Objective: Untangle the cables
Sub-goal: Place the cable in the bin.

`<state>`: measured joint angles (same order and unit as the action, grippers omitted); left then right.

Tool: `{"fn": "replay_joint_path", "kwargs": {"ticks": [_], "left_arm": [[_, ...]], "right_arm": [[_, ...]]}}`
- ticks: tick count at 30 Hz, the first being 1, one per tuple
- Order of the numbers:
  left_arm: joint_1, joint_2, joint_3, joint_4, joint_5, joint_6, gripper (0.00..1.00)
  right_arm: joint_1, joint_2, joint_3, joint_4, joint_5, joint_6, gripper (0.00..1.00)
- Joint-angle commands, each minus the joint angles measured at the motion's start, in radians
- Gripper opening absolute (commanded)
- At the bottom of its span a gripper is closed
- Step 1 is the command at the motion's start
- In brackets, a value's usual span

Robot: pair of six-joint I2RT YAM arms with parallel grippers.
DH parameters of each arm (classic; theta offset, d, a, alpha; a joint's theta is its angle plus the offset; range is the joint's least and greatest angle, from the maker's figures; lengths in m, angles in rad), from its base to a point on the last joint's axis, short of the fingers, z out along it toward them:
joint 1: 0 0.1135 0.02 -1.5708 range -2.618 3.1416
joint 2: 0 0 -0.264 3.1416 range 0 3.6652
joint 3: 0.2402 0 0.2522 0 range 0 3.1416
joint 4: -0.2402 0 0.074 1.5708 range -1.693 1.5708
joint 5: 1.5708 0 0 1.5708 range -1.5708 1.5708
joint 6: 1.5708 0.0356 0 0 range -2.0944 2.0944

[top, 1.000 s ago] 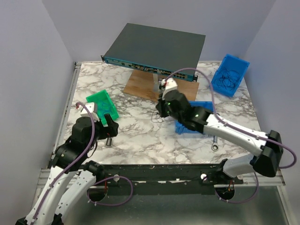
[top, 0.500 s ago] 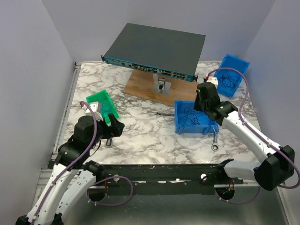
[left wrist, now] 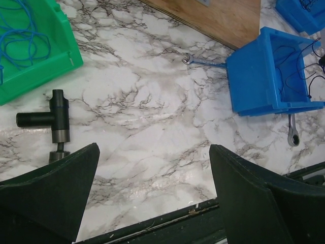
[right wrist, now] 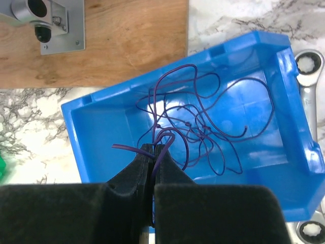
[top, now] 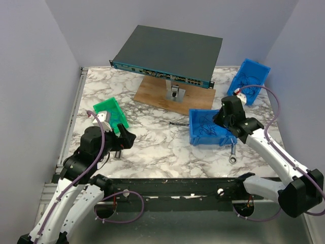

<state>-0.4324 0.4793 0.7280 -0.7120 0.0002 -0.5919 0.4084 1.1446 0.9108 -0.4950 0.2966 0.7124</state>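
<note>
The cables are a loose tangle of thin purple-blue wires lying in the near blue bin, which stands right of centre in the top view. My right gripper hovers over that bin, shut on one strand that loops up out of the tangle and has a short free end sticking out to the left. My left gripper is open and holds nothing, high over bare marble near the table's front left.
A second blue bin with dark wires leans at the back right. A green bin holds blue wire. A black T-shaped tool, a small wrench, a ratchet wrench, a wooden board, a metal bracket and a network switch are around.
My right arm swung from the table's centre to the right, past the near blue bin, and now hangs over that bin's right side. The left arm barely moved.
</note>
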Motion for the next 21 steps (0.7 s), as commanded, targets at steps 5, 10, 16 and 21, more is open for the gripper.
{"fn": "replay_joint_path", "kwargs": {"ticks": [5,10,16,21], "left_arm": [[-0.005,-0.002,-0.034,0.063,0.049,-0.009,0.92],[-0.005,-0.002,-0.052,0.082,0.064,0.0,0.92],[-0.006,-0.026,-0.054,0.081,0.066,0.013,0.93],[-0.006,-0.045,-0.06,0.083,0.067,0.023,0.95]], "right_arm": [[-0.003,-0.022,-0.008,-0.132,0.032,0.15,0.01],[-0.002,0.015,0.001,-0.131,0.03,0.177,0.02],[-0.004,0.024,0.022,-0.055,0.072,0.2,0.07],[-0.003,0.076,0.073,-0.108,0.07,0.215,0.84]]}}
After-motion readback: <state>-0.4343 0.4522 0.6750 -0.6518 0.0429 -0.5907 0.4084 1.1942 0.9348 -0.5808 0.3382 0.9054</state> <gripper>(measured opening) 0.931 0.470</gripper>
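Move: Your closed right gripper holds the purple cable over the near blue bin; the bin's middle is roughly 3 cm ahead, 2 cm to the right and 8 cm below. The ring wrench lies some 11 cm right of the bin's middle and 7 cm nearer the base; the wooden board's middle is about 15 cm beyond it and 16 cm left. From the left gripper, that bin is around 34 cm right, 8 cm ahead, 13 cm down. Lower the right gripper about 3 cm into place over the blue bin while easing it back some 2 cm, turning the wrist slightly clockwise and tipping the fingers a little further down. Then open the fingers to about half to let go of the purple cable, edging forward and slightly up as they part. ##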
